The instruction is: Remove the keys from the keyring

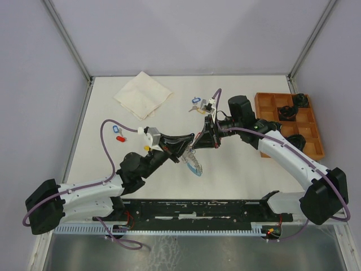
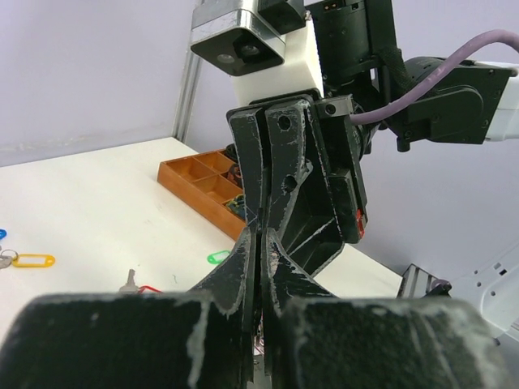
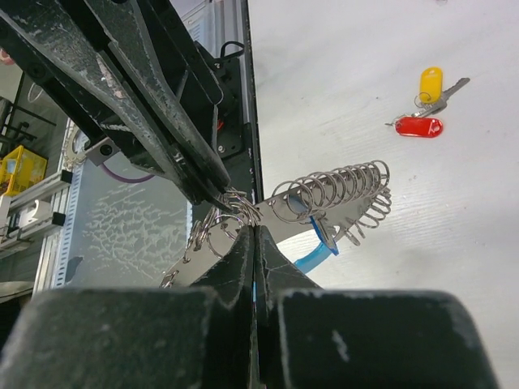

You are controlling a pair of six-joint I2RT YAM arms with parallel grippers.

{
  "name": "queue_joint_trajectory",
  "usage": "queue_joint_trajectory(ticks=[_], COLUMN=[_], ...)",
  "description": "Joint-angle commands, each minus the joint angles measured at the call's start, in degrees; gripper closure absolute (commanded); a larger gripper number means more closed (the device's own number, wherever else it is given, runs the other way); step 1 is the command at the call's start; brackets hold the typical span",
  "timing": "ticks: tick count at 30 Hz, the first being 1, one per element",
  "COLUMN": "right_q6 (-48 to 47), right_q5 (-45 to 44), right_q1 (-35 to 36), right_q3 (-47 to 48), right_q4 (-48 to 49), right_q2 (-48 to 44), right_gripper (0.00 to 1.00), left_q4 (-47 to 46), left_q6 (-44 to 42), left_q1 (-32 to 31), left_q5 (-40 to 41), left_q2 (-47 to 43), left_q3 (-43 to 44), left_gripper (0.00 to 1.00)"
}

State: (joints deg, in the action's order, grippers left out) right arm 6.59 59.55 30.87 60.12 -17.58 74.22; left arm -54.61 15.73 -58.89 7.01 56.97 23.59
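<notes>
The keyring (image 1: 193, 162) hangs over the middle of the table between my two grippers, its light-blue band (image 3: 316, 255) curving below a row of several silver split rings (image 3: 340, 190). My left gripper (image 1: 189, 140) is shut, its fingers (image 3: 162, 121) pinching a bunch of rings at the loop's end. My right gripper (image 3: 254, 231) is shut right beside them, a thin blue sliver showing between its pads. Loose keys lie on the table: a red-tagged one (image 3: 418, 127), a yellow-tagged one (image 3: 430, 83), a blue-tagged one (image 1: 196, 100).
A brown wooden compartment tray (image 1: 260, 107) stands at the right with dark items inside. A folded cream cloth (image 1: 142, 94) lies at the back left. A green tag (image 2: 217, 256) lies on the table near the tray. More tagged keys (image 1: 119, 133) rest left of centre.
</notes>
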Motion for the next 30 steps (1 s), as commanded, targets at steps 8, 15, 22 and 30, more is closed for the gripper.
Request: queue_joint_trajectory(ticks=[8, 15, 22, 30], right_q6=[-2.16, -10.17, -13.08, -37.33], right_q5=[1.72, 2.51, 4.49, 11.82], right_q1=[-1.03, -1.06, -0.97, 0.78], right_q3=[1.43, 3.14, 3.85, 8.47], right_q4=[0.5, -5.65, -7.99, -29.66], right_q2=[-1.76, -2.9, -3.54, -3.9], right_gripper=[0.99, 0.99, 0.9, 0.68], left_q4=[-1.8, 1.45, 0.71, -3.65], left_q6=[-3.5, -3.77, -3.57, -5.36], left_q1=[-0.7, -0.75, -0.85, -0.78], left_q5=[3.43, 4.9, 3.5, 2.87], left_q2=[1.83, 3.02, 5.9, 6.63], left_q3=[1.44, 2.23, 3.79, 3.7], left_gripper=[0.97, 0.97, 0.97, 0.97])
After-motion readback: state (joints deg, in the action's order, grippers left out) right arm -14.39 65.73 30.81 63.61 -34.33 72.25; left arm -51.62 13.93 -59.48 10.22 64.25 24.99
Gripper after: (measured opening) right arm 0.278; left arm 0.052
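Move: The keyring coil with its blue strap is pinched at its upper part in my left fingertips, its middle hanging about 4 cm below them and 2 cm back. My shut right fingers are at the wire too, and the coil's middle is 4 cm below, 2 cm back and 1 cm left of them. From my left hand, the red and green tags lie some 15 cm ahead, 4 cm right and 14 cm down; the yellow tag lies 10 cm ahead, 18 cm left. I lower my left hand nearly 5 cm, easing slightly forward and right with a tilt of about 10 degrees, and keep it shut on the coil. My right fingers first stay closed at the wire while that hand edges right and dips slightly; then they open and draw back about 3 cm off the coil, the wrist swinging counter-clockwise. ##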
